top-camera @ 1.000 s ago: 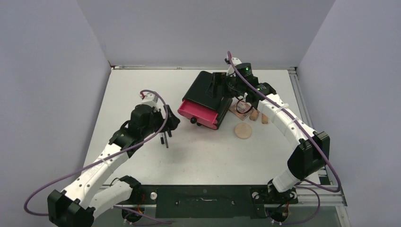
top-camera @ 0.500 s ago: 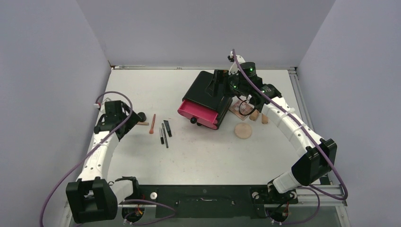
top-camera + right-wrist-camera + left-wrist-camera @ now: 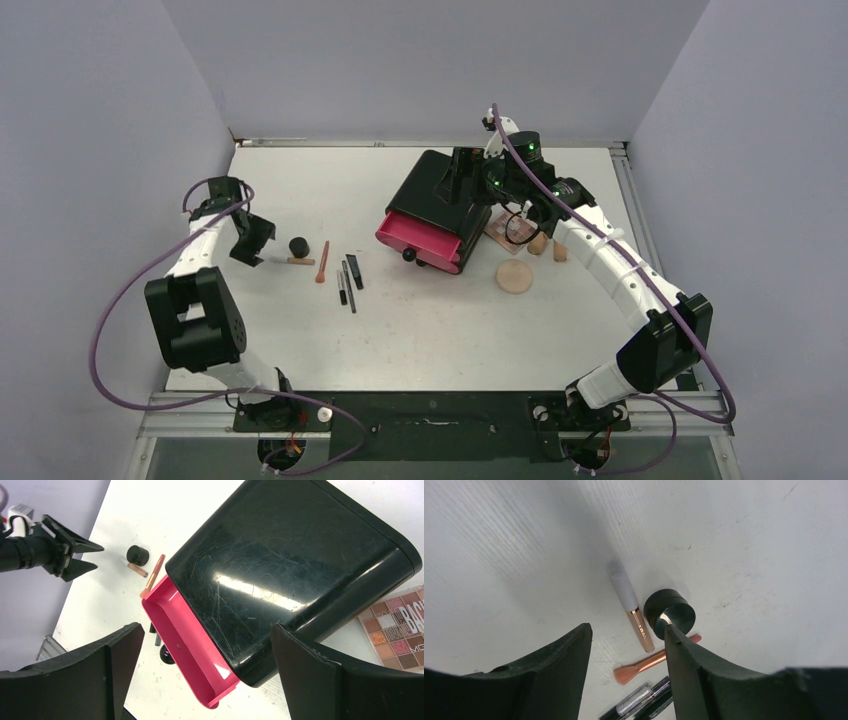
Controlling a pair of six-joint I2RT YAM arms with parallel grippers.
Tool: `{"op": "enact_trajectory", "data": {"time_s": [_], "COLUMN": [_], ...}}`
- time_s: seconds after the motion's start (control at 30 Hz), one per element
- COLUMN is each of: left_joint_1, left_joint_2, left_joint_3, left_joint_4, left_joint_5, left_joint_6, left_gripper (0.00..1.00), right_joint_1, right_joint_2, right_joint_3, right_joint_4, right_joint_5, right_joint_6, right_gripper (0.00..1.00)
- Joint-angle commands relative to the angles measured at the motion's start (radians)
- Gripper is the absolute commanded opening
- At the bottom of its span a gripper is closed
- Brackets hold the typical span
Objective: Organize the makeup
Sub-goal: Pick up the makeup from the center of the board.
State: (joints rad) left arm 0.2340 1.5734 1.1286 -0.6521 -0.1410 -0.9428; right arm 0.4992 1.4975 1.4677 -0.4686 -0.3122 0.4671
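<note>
The makeup lies in two groups. Left of centre are a small black round jar, a rose-gold tube with a white cap, an orange-handled brush and thin black pencils. Right of the cabinet are the eyeshadow palette, a peach disc and two tan tubes. My left gripper is open and empty, just left of the jar. My right gripper hangs open above the cabinet.
The black cabinet stands at the back centre, its pink drawer pulled out toward the front left and empty. The left wall is close behind my left arm.
My left arm has swung from over the pencils to the table's left side, uncovering the jar, tube and brush, and its jaws have narrowed. The right gripper has barely shifted.
</note>
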Motion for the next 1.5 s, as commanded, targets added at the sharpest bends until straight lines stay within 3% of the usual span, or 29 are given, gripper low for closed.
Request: {"op": "enact_trajectory", "data": {"time_s": [0.0, 0.13, 0.93, 1.47], "left_joint_1": [0.011, 0.010, 0.011, 0.012], "left_joint_2": [0.139, 0.186, 0.342, 0.241], "left_joint_3": [0.122, 0.125, 0.195, 0.017], "left_joint_4": [-0.121, -0.127, -0.123, -0.022], "left_joint_5": [0.068, 0.076, 0.000, -0.045], "left_joint_6": [-0.035, -0.047, -0.068, -0.023], "left_gripper": [0.46, 0.42, 0.42, 0.23], "right_joint_1": [0.007, 0.007, 0.008, 0.007], "right_joint_2": [-0.046, -0.045, -0.025, -0.034], "right_joint_3": [-0.010, -0.012, 0.000, -0.022], "right_joint_4": [0.025, 0.024, 0.017, 0.011], "right_joint_5": [0.025, 0.032, 0.023, 0.029], "right_joint_6": [0.010, 0.005, -0.003, -0.002], "right_gripper": [0.97, 0.98, 0.98, 0.98]}}
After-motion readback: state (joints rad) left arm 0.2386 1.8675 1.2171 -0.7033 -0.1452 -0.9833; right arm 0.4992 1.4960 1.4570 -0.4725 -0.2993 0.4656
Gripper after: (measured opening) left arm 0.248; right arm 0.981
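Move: The white-capped makeup tube lies crosswise beneath the left hand, its middle roughly 3 cm to the right, level fore and aft and 8 cm down. From that hand, the black jar sits about 4 cm ahead, 5 cm right and 7 cm down. The copper brush is around 10 cm right and 1 cm ahead, 8 cm down. From the right hand the tube is some 32 cm left, about level, 27 cm below. The left fingertips come in on both sides of the white cap's outer end and close onto it, narrowing from half open to about a quarter. To get there the hand sinks about 8 cm beside the black jar, quickly at first, then slower after a brief pause, while the wrist tips some 15 degrees so the fingers point more steeply down. ##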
